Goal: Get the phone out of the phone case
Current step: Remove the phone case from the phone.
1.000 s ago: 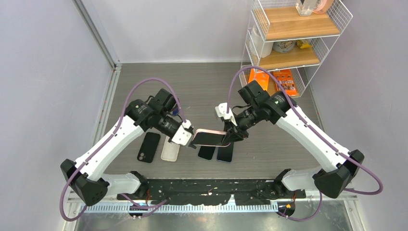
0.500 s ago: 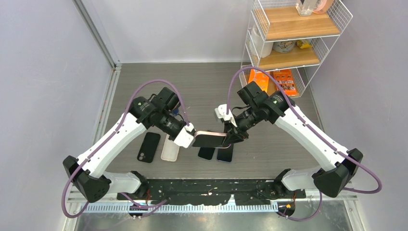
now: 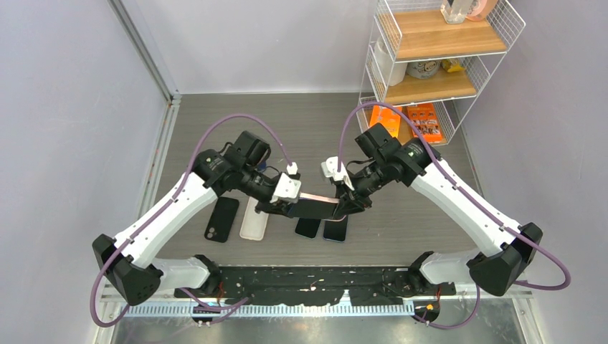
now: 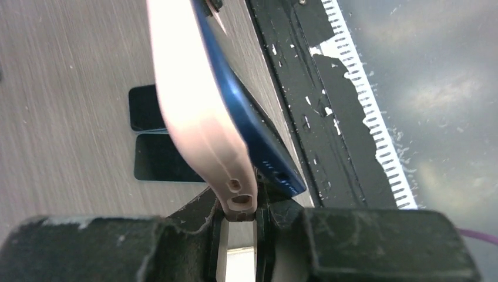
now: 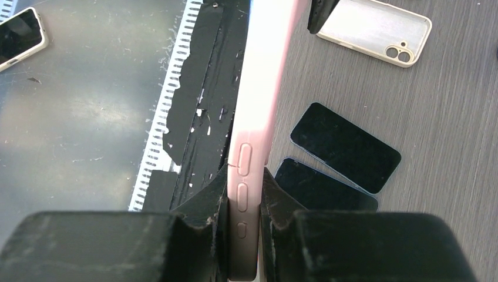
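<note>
A pink phone case (image 3: 315, 206) hangs above the table between both grippers, turned on its edge. In the left wrist view my left gripper (image 4: 239, 205) is shut on the pink phone case (image 4: 197, 111) at its bottom end with the port holes. The blue phone (image 4: 261, 147) has its bottom corner standing out of the case, beside my finger. In the right wrist view my right gripper (image 5: 244, 200) is shut across the case's (image 5: 255, 106) buttoned side. From above, the left gripper (image 3: 287, 206) and right gripper (image 3: 344, 204) face each other.
Two dark phones (image 3: 308, 228) (image 3: 335, 229) lie face up on the table under the held case. A white case (image 3: 254, 222) and a black phone (image 3: 221, 218) lie to the left. A wire shelf rack (image 3: 430, 57) stands at the back right, with orange packets (image 3: 412, 118) at its foot.
My left wrist has turned and shifted right, and the case has kept nearly the same tilt. The right gripper has barely moved.
</note>
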{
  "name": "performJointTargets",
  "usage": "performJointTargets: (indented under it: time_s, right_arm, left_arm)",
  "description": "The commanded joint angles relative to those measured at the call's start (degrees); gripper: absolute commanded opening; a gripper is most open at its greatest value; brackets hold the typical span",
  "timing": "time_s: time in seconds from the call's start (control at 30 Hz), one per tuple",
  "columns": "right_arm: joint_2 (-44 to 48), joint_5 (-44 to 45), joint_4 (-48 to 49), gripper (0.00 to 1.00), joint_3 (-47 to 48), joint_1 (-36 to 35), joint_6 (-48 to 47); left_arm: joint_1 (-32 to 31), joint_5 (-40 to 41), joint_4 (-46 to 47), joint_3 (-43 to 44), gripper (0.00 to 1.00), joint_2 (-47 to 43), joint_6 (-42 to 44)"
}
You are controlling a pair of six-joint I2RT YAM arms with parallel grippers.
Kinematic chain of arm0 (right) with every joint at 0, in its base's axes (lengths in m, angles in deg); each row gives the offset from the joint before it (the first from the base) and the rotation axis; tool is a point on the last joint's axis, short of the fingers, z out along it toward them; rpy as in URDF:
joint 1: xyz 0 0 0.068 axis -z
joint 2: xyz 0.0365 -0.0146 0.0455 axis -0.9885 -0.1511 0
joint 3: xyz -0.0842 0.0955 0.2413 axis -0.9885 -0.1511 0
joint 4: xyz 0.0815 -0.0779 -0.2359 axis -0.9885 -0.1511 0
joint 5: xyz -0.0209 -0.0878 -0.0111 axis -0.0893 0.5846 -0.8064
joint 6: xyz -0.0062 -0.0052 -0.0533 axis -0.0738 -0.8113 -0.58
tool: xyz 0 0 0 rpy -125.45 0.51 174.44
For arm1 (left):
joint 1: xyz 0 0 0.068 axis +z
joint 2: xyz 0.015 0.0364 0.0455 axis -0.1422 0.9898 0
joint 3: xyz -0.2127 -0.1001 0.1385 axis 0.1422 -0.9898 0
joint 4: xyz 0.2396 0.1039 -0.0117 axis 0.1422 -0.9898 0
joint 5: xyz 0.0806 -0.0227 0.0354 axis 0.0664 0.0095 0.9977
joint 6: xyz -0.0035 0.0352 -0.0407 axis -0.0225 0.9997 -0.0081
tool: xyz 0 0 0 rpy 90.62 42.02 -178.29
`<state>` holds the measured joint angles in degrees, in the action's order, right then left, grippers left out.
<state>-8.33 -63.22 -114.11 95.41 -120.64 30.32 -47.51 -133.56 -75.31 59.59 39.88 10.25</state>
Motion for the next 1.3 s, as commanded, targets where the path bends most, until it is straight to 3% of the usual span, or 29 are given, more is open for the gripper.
performJointTargets:
  time_s: [0.0,0.37,0.63,0.83,0.93,1.07,1.27]
  right_arm:
    - [1.15,-6.53,-2.02,0.05,-0.74,-2.81,-0.72]
    - [1.52,-6.34,-1.6,0.05,-1.11,-3.03,-0.46]
    - [2.58,-4.69,0.36,0.05,-1.88,-3.03,1.06]
    - [3.84,-0.69,4.62,0.05,-3.17,-1.89,5.9]
    - [4.18,0.2,6.65,0.05,-3.6,-0.68,7.63]
    - [4.15,0.73,7.08,0.05,-3.75,1.44,8.42]
    - [3.75,-0.54,5.67,0.05,-3.47,2.98,7.15]
  left_arm:
    - [0.31,-1.05,26.24,0.35,0.0,-1.1,-13.8]
    - [0.3,2.84,38.71,-3.35,0.0,-1.21,-31.68]
    - [0.31,4.59,38.8,-5.39,0.0,-1.7,-33.63]
    - [0.31,2.5,35.14,-9.23,0.0,-4.33,-29.35]
    - [0.31,-0.47,29.75,-10.68,0.06,-6.44,-23.84]
    - [0.31,-3.96,19.98,-10.81,0.22,-8.72,-13.99]
    - [0.99,0.49,13.61,-11.1,0.47,-12.27,-8.13]
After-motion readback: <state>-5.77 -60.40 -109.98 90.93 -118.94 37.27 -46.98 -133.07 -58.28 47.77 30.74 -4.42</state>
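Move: The pink phone case is held between my hands, its near end already in my left fingers. Its middle lies about 7 cm to the right of my left hand and level with it in depth and height. Some 18 cm lower, the black phone lies 6 cm right and 5 cm back, the blue-edged phone 14 cm right and 6 back, and the cream case 12 cm left and 6 back. From my right hand, the pink case's middle is about 7 cm left, also level. With the pink case's end still in its fingers, my left hand pushes about 2 cm forward and as far right, sinking slightly and twisting some 25 degrees, partly counter-clockwise, to peel the case from the phone. It then swings back left, back and up, opens its fingers and lets go. My right hand keeps its pinch on the other end, easing about 1 cm right and down, a little forward at last. ##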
